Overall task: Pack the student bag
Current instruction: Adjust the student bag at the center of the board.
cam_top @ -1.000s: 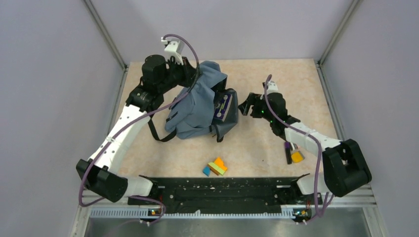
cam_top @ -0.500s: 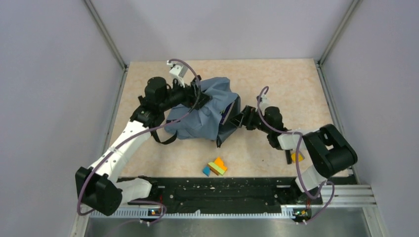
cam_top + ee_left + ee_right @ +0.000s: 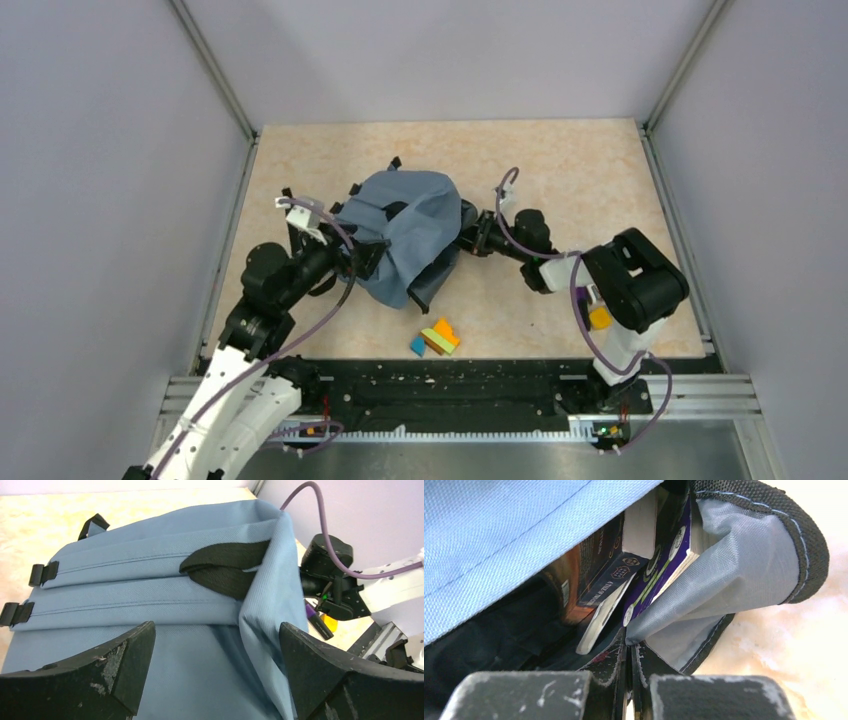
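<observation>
The student bag (image 3: 405, 225), slate-blue with black straps (image 3: 225, 565), lies slumped mid-table with its opening facing right. My left gripper (image 3: 365, 258) stands open at the bag's near-left side, and its fingers straddle blue fabric (image 3: 150, 605) without pinching it. The left gripper (image 3: 216, 645) holds nothing. My right gripper (image 3: 468, 240) is at the bag's mouth. There the right gripper (image 3: 630, 645) is shut on a fold of the grey-lined flap (image 3: 734, 550). Inside the mouth stand a dark book (image 3: 609, 555) and a purple book (image 3: 664, 565).
Small coloured blocks (image 3: 436, 338) lie near the front edge, below the bag. A purple marker and a yellow piece (image 3: 598, 317) lie under the right arm. The black rail (image 3: 440, 385) runs along the near edge. Grey walls enclose the table.
My left gripper let go of the bag's top, opened and drew back toward the near left. The bag sank flatter. My right gripper moved into the mouth and shut on the flap.
</observation>
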`<state>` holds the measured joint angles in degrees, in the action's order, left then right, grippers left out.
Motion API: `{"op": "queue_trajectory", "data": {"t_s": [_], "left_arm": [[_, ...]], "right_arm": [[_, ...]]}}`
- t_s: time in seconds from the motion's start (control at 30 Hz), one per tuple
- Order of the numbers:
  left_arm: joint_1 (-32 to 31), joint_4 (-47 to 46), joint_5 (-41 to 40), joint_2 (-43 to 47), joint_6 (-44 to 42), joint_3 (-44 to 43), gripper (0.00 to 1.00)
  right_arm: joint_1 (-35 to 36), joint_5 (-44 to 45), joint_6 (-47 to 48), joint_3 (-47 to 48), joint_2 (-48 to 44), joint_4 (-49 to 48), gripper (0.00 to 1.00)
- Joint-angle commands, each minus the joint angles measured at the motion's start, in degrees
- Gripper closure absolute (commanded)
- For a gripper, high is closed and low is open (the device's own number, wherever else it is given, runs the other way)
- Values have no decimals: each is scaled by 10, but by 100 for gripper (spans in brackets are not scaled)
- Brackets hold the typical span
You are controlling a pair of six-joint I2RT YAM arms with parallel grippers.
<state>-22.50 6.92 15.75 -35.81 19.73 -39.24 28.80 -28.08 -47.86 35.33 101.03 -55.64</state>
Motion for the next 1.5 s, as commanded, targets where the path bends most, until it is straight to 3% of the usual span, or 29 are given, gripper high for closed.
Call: {"op": "queue_trajectory", "data": {"t_s": [0.0,0.17,0.3,0.43,0.63,0.8,1.0,1.17,1.3,1.47], "left_arm": [[2,26,15,38,5,5,2],[2,108,-47,-68,28,-78,2],[2,59,-34,-151,32,-92,2],[23,41,-171,-195,43,-113,2],[154,-63,-23,-222,145,-99,2],[195,-23,-113,-251,129,-112,2],[285,-63,-136,-247,145,-70,2],[357,-122,-75,-282,187,-12,2],[389,-144,-85,-289,206,23,3],[417,-201,51,-332,200,38,11]], "right_arm": [[17,62,74,54,-35,-10,100],[18,77,112,89,-61,-6,100],[18,66,116,154,-46,-3,100],[24,56,108,210,-18,-8,100],[46,52,120,295,23,17,100],[73,54,138,377,68,47,100],[125,81,197,483,131,120,100],[154,87,219,565,188,159,100],[183,81,263,661,254,237,100],[217,92,307,734,307,288,100]]}}
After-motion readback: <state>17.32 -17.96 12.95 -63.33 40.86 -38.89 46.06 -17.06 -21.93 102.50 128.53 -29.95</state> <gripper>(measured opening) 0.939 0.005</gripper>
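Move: The student bag's middle lies about 14 cm left of the right hand, level with it ahead and in height, its loose front flap already pinched in the fingers; the colored blocks lie some 22 cm back and 7 cm left. From the left hand, the bag's middle is about 8 cm ahead, 6 cm right and 15 cm below. Right keeps pinching the flap, hauling it 22 cm left and upward; open left hand goes forward, then left. ##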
